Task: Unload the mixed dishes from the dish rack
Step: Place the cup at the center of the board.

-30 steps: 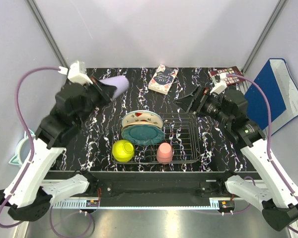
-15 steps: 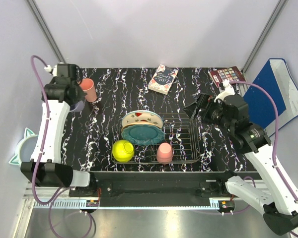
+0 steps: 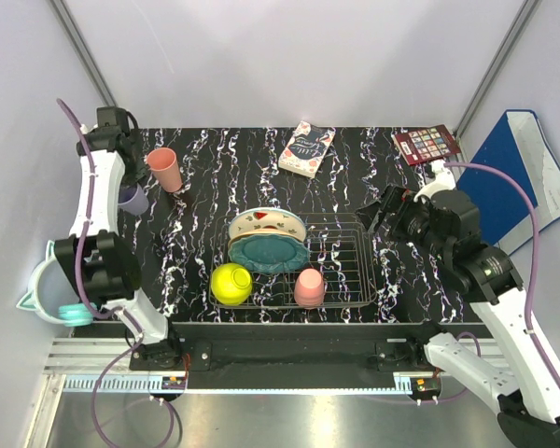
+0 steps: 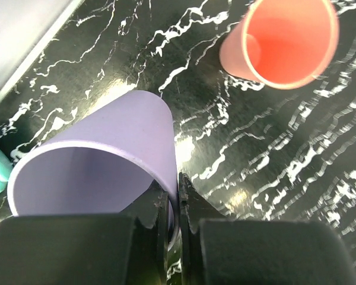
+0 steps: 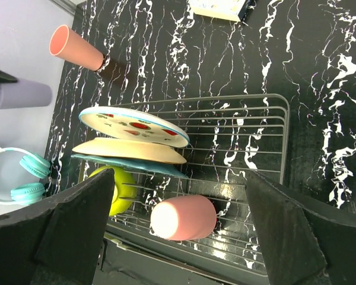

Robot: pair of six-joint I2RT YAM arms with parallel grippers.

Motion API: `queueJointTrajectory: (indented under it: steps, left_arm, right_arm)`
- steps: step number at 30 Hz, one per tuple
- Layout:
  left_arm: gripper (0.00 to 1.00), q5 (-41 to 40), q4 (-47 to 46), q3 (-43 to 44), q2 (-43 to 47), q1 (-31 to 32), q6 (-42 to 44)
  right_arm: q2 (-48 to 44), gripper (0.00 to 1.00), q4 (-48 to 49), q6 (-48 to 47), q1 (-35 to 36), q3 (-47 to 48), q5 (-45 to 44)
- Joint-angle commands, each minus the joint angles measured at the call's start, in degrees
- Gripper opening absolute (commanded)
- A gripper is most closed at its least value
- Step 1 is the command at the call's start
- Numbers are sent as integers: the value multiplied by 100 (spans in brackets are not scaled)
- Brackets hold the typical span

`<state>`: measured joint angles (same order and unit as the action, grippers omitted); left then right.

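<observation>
My left gripper [image 4: 173,202] is shut on the rim of the lilac cup [image 4: 107,160], one finger inside and one outside. In the top view the lilac cup [image 3: 131,198] hangs at the table's left edge beside an upright salmon-pink cup [image 3: 163,169]. The dish rack [image 3: 345,245] holds the white red-spotted plate [image 3: 266,224], the peach plate [image 5: 127,150], the teal plate [image 3: 269,254], the yellow-green bowl [image 3: 231,283] and a second salmon-pink cup [image 3: 309,287] on its side. My right gripper [image 5: 179,175] is open above the rack's right end, holding nothing.
A pair of white cat-eared headphones [image 3: 39,280] with teal ear cushions sits off the table at the left. A book [image 3: 306,149] and a patterned card [image 3: 427,145] lie along the back edge. A blue folder [image 3: 518,177] leans at the right.
The left arm swung the lilac cup from the back left of the table out to its left edge and lowered it beside the salmon-pink cup. The right arm drew slightly nearer and rightward.
</observation>
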<state>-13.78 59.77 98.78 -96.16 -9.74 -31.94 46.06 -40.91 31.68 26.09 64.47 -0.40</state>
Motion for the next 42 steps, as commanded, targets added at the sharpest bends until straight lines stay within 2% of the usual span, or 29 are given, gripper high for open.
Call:
queueJointTrajectory:
  steps: [1, 7, 15, 21, 23, 25, 27, 30, 31, 34, 37, 38, 42]
  left_arm:
    - [0, 174, -290, 414, -394, -81, -22]
    - [0, 358, -545, 492, -1097, -335, 109]
    - [0, 499, -545, 1160, -2134, -538, 101]
    - [0, 525, -563, 1302, -2390, -547, 83]
    - [6, 552, -554, 1328, -2381, -538, 83]
    - [19, 569, -545, 1345, -2311, -538, 92]
    - [41, 569, -536, 1363, -2232, -547, 92]
    - [63, 552, -501, 1328, -1995, -538, 57]
    - [73, 517, -501, 1284, -1916, -538, 31]
    - [88, 394, -440, 1240, -1573, -547, -39]
    - [96, 367, -291, 1135, -1082, -538, -215]
    - [98, 393, -282, 1065, -906, -529, -268]
    - [99, 166, -369, 477, 453, -153, -453]
  right_arm:
    - [-133, 100, -40, -22, -25, -100, -144]
    - [-203, 100, -119, 22, -25, -198, -214]
    - [-80, 100, -277, 40, -25, -171, -337]
    - [-18, 100, -295, 66, -16, -189, -399]
    - [8, 100, -295, 84, -16, -206, -425]
    - [17, 100, -278, 84, -25, -233, -434]
    - [8, 100, -243, 93, -25, -285, -425]
    - [-18, 100, -181, 128, -25, -347, -390]
    - [-45, 100, -155, 128, -16, -364, -382]
    - [-71, 100, -120, 119, -33, -400, -346]
    - [-89, 100, -128, -12, -25, -409, -154]
    - [-71, 100, -111, -100, -25, -391, 195]
    - [253, 96, -488, -487, -7, -365, 945]
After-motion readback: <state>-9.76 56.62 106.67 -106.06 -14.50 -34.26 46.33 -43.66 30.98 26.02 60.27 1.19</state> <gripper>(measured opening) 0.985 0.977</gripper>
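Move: The purple cup, still pinched by its rim in the left hand, is bound for a bare spot on the board about 4 cm ahead of that hand, 5 cm to its left and some 20 cm below. The standing pink cup is about 12 cm ahead, 4 cm to the right and 15 cm below. The board's left edge runs roughly 8 cm left of the spot. From the right hand the spot lies about 57 cm left, 17 cm ahead and 30 cm down. The purple cup is lowered about 10 cm by the left hand while carried some 7 cm forward and 4 cm left, down to the board beside the pink cup, the fingers tipping slightly steeper. The hand pauses, opens wide to let go of the rim, then rises some 9 cm, easing back a little. The empty, open right hand sinks about 4 cm near the rack. ##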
